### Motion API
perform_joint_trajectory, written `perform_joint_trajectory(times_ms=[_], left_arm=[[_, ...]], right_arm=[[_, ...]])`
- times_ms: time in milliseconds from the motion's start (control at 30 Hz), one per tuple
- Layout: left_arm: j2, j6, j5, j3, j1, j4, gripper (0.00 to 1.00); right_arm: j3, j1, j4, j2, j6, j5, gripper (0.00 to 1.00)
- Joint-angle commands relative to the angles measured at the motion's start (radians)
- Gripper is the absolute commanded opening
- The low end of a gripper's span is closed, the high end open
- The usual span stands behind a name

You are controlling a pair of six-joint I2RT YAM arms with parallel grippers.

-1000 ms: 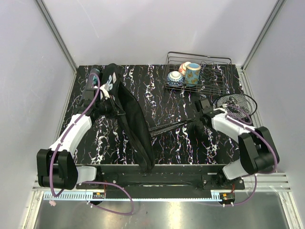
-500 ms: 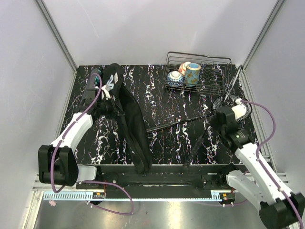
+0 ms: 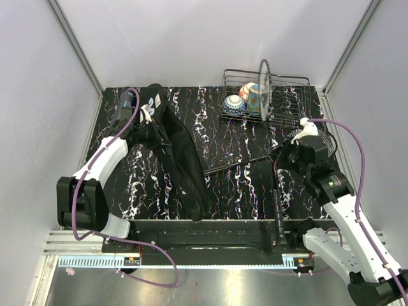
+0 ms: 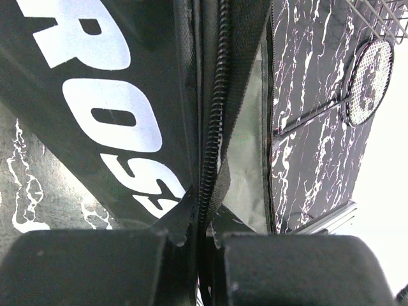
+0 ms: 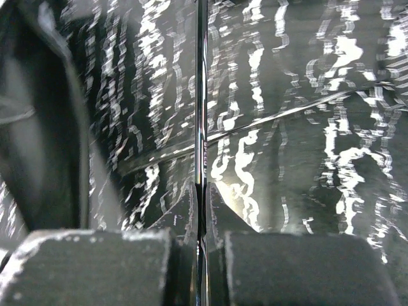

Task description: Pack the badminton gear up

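Observation:
The long black bag [image 3: 182, 159] with white letters [image 4: 95, 115] lies on the left half of the table. My left gripper [image 3: 151, 132] is shut on its zipper edge [image 4: 203, 220], and the opening gapes beside it. My right gripper [image 3: 280, 159] is shut on the thin shaft [image 5: 201, 95] of a black racket. That racket stands tilted up, with its head [image 3: 264, 86] edge-on in front of the basket and its handle [image 3: 278, 217] low near the front edge. A second racket [image 4: 368, 80] lies flat, its shaft [image 3: 236, 166] crossing the table's middle. A dark tube [image 3: 125, 102] lies at the far left.
A wire basket [image 3: 290, 108] with painted cups [image 3: 258, 95] stands at the back right, just behind the raised racket head. White walls close in the table on three sides.
My right arm has swung its racket up from low at the right, so the head now stands before the basket. The left gripper has shifted slightly with the bag's edge.

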Motion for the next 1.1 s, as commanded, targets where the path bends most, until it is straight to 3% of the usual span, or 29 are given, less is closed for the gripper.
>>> perform_joint_trajectory(times_ms=[0,200,267,433,600,767,1067], left_arm=[[0.008,0.033,0.004,0.034,-0.001,0.044,0.00],[-0.029,0.060,0.024,-0.019,-0.001,0.135,0.00],[-0.039,0.067,0.028,-0.025,0.000,0.158,0.00],[-0.067,0.077,0.039,-0.065,0.000,0.201,0.00],[-0.085,0.090,0.041,-0.075,-0.001,0.221,0.00],[-0.118,0.102,0.041,-0.104,0.000,0.247,0.00],[-0.170,0.110,0.051,-0.157,-0.012,0.302,0.00]], right_arm=[[0.118,0.029,0.025,0.037,-0.055,-0.260,0.00],[0.160,0.057,0.034,0.112,0.014,-0.549,0.00],[0.135,0.061,0.066,0.158,0.071,-0.709,0.00],[0.074,0.069,0.138,0.163,0.140,-0.885,0.00],[0.045,0.127,0.105,0.210,0.131,-0.919,0.00],[0.037,0.208,0.124,0.315,0.163,-0.814,0.00],[0.129,0.242,0.448,0.548,0.402,-0.679,0.00]])
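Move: The right hand already grips a racket by its shaft, the head some 26 cm ahead and 3 cm left. From it the bag opening lies about 35 cm left, 9 cm ahead and 14 cm lower. The second racket's middle lies on the table 12 cm ahead and 4 cm right, and the wire basket's 34 cm ahead and 2 cm right. From the left hand, holding the bag's zip edge, the opening is about 9 cm right, level ahead, 6 cm lower. Keeping its pinch on the racket shaft, the right hand sweeps about 18 cm left and draws back some 9 cm before coming a little forward again, rising slightly and then sinking below its starting height, so that the racket head swings from over the wire basket towards the bag opening. On the way the wrist turns some 40 degrees counter-clockwise and tips down about 30, while the left hand stays nearly in place, still pinching the bag's zip edge and tilting its fingers up a little. ##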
